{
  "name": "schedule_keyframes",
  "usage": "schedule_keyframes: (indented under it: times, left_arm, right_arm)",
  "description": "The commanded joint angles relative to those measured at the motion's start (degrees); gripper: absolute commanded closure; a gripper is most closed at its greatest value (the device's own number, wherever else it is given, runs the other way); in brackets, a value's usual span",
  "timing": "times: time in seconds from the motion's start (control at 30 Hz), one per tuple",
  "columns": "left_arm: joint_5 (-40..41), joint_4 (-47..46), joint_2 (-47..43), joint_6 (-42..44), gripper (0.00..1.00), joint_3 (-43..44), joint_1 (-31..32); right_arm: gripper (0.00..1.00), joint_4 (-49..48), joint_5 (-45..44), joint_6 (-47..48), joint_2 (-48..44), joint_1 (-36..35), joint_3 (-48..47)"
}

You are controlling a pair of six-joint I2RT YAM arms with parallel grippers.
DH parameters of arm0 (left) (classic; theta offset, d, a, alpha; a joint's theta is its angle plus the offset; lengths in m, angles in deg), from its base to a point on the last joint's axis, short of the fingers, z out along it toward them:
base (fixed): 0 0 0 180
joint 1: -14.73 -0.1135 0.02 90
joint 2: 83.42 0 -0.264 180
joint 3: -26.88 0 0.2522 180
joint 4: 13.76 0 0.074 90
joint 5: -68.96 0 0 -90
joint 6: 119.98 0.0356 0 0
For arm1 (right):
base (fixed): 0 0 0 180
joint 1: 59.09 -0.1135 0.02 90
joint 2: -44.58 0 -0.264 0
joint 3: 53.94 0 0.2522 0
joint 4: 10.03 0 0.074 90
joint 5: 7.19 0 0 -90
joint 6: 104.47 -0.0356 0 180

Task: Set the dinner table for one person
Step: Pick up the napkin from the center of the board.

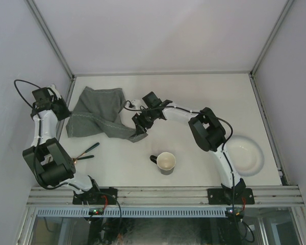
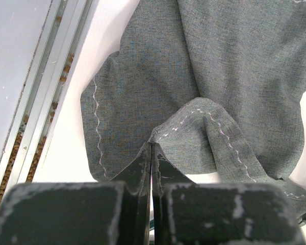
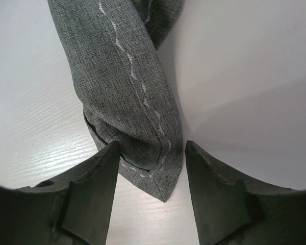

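Observation:
A square grey stitched cloth mat [image 1: 99,117] lies crumpled and partly folded at the back left of the dinner table [image 1: 204,97]. At the mat's left edge, my left gripper [image 1: 64,111] is shut on a raised fold; the left wrist view shows its jaws [image 2: 152,145] pressed together on the cloth [image 2: 194,61]. My right gripper [image 1: 141,127] is open and straddles the mat's near right corner. The right wrist view shows that rolled corner [image 3: 122,92] lying on the table between the fingers [image 3: 150,148]. The left finger touches the cloth and the right finger stands apart from it.
A cream mug [image 1: 166,163] with a dark handle stands near the front middle. A white plate [image 1: 245,155] sits at the front right. Dark-handled cutlery [image 1: 86,151] lies at the front left, near the left arm's base. Aluminium rails [image 2: 46,102] border the tabletop.

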State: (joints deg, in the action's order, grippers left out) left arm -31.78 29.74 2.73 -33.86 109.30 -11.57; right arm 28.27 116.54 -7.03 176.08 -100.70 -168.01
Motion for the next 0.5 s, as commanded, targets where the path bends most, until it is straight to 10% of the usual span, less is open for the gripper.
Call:
schedule_keyframes:
  times: [0.0, 0.13, 0.47]
  left_arm:
    - [-0.39, -0.65, -2.56, 0.54, 1.0, -0.54, -0.35]
    - [-0.37, -0.56, -3.0, 0.46, 1.0, -0.58, -0.38]
    - [-5.71, -0.42, -6.06, 0.27, 1.0, 4.08, -0.34]
  right_arm:
    - [0.5, -1.87, 0.53, -0.78, 0.68, -0.93, 0.66]
    - [1.0, -0.56, -0.31, -0.41, 0.47, -0.93, -0.76]
    - [1.0, 7.73, -12.13, 4.47, -12.96, 4.24, -3.22]
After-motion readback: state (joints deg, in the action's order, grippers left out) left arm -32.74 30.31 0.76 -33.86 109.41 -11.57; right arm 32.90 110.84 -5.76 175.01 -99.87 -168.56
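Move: The napkin's loose right-hand end lies between the right hand's open fingers, about 1 cm back and 1 cm below the hand point. From this hand, the napkin's main body spreads some 21 cm to the left and 12 cm farther out, the mug stands about 12 cm to the right and 15 cm back, and the cutlery is roughly 25 cm left and 10 cm back. For the left hand, that loose end is about 35 cm to the right, 5 cm back and 13 cm below. Sinking about 1 cm and easing slightly back, the right hand shuts its straddling fingers and pinches the napkin's loose end just inside its tip, then draws it roughly 2 cm to the right and 1.5 cm forward, away from the main body, starting to rise. The left hand keeps its shut fingers on the raised left corner, staying put at first and then lifting about 1 cm. ##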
